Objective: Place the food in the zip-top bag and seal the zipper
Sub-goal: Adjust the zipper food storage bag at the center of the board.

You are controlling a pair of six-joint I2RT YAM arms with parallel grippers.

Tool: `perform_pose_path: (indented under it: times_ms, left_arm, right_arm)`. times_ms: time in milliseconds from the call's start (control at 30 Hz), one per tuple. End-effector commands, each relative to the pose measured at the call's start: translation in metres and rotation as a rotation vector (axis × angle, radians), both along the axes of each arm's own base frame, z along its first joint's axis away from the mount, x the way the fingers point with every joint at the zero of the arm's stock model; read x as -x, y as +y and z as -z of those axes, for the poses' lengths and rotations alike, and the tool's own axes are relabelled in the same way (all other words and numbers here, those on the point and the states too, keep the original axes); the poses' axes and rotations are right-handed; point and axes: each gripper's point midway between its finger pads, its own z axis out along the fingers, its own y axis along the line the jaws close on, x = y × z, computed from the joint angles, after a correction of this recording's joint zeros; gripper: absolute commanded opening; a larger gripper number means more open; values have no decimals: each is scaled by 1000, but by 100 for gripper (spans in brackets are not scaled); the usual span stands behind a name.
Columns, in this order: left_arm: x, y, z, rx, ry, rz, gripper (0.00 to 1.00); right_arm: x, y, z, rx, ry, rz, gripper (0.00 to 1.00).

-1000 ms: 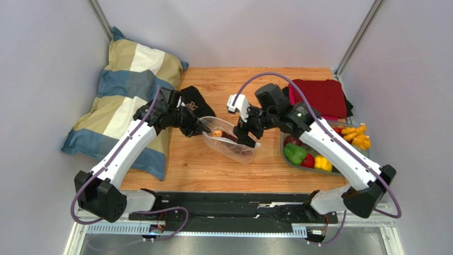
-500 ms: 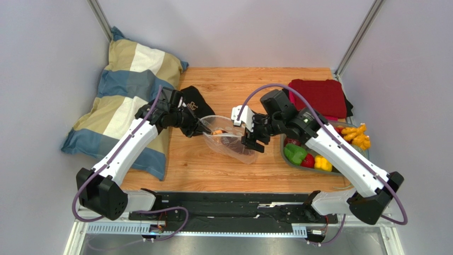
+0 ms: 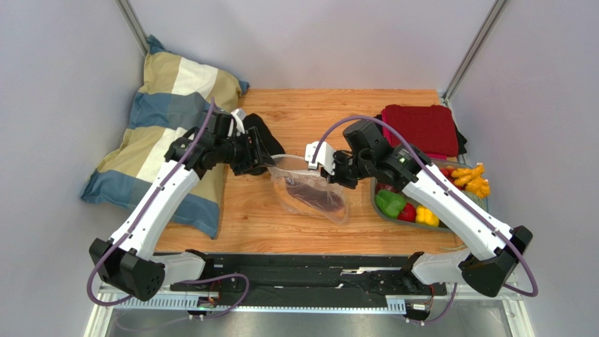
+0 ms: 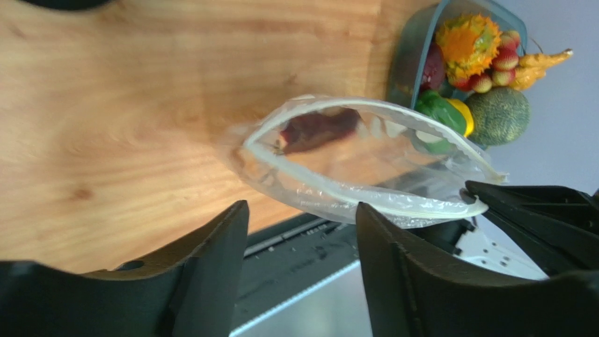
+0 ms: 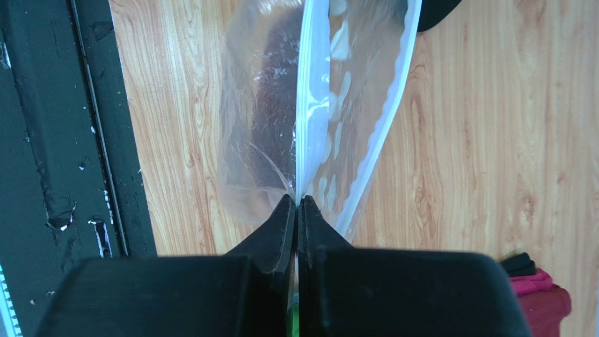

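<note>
The clear zip-top bag point(image 3: 309, 191) hangs from my right gripper above the wooden table between my arms with a dark red food piece point(image 3: 314, 192) inside. My left gripper point(image 3: 266, 159) hangs open just left of the bag's mouth, touching nothing. In the left wrist view its black fingers point(image 4: 214, 267) stand apart below the bag point(image 4: 365, 158), and the whitish zipper point(image 4: 394, 208) curves round a half-open mouth. My right gripper point(image 5: 298, 201) is shut on the zipper strip point(image 5: 309, 105) at the bag's right end. More food, a green pepper point(image 3: 389, 202) and a yellow one point(image 3: 426, 216), sits in the grey tray point(image 3: 373, 200).
A striped pillow point(image 3: 165, 126) lies at the left, partly under my left arm. A black cap point(image 3: 256, 130) sits behind the left gripper. A folded red cloth point(image 3: 422, 126) lies at the back right. Orange toy pieces point(image 3: 472, 180) fill the tray's far end.
My left gripper has let go of the bag's left rim, opened and drawn back left. My right gripper has come down and shut on the right rim. The bag has sagged flatter.
</note>
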Motion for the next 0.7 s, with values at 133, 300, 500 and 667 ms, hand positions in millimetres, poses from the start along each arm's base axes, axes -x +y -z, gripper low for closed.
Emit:
perform_pose_path:
  times_ms: [133, 300, 500, 667]
  left_arm:
    - [-20, 33, -43, -301, -476, 282, 76]
    - [-30, 22, -41, -286, -493, 354, 83]
    - [-30, 0, -3, -191, -280, 384, 80]
    - [-8, -16, 9, -47, -227, 424, 78]
  right_arm:
    - [5, -4, -24, -51, -87, -33, 0]
    - [9, -5, -24, -60, -90, -52, 0]
    - [12, -6, -25, -53, -102, -68, 0]
    - [14, -6, -24, -46, -104, -78, 0]
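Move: Just off the left hand's half-open fingers hangs the freed left corner of the zip-top bag's mouth, about 2 cm back, 2 cm right and 4 cm down. The food in the bag is some 10 cm back, 12 cm right and 13 cm below this hand; the black cap lies on the board roughly 5 cm ahead, 5 cm left and 20 cm below. From the right hand, that mouth corner is about 14 cm left, 3 cm ahead and slightly lower. Rising clear of the bag's left mouth corner, the left hand first swings up about 3 cm and leftward while opening wider, its fingers tipping upward, then dips some 5 cm and slips back right, ending about 3 cm farther forward with the wrist turned roughly 20 degrees clockwise. The right fingers keep their pinch on the other end of the rim, shifting just a centimetre or so up, back and right. ##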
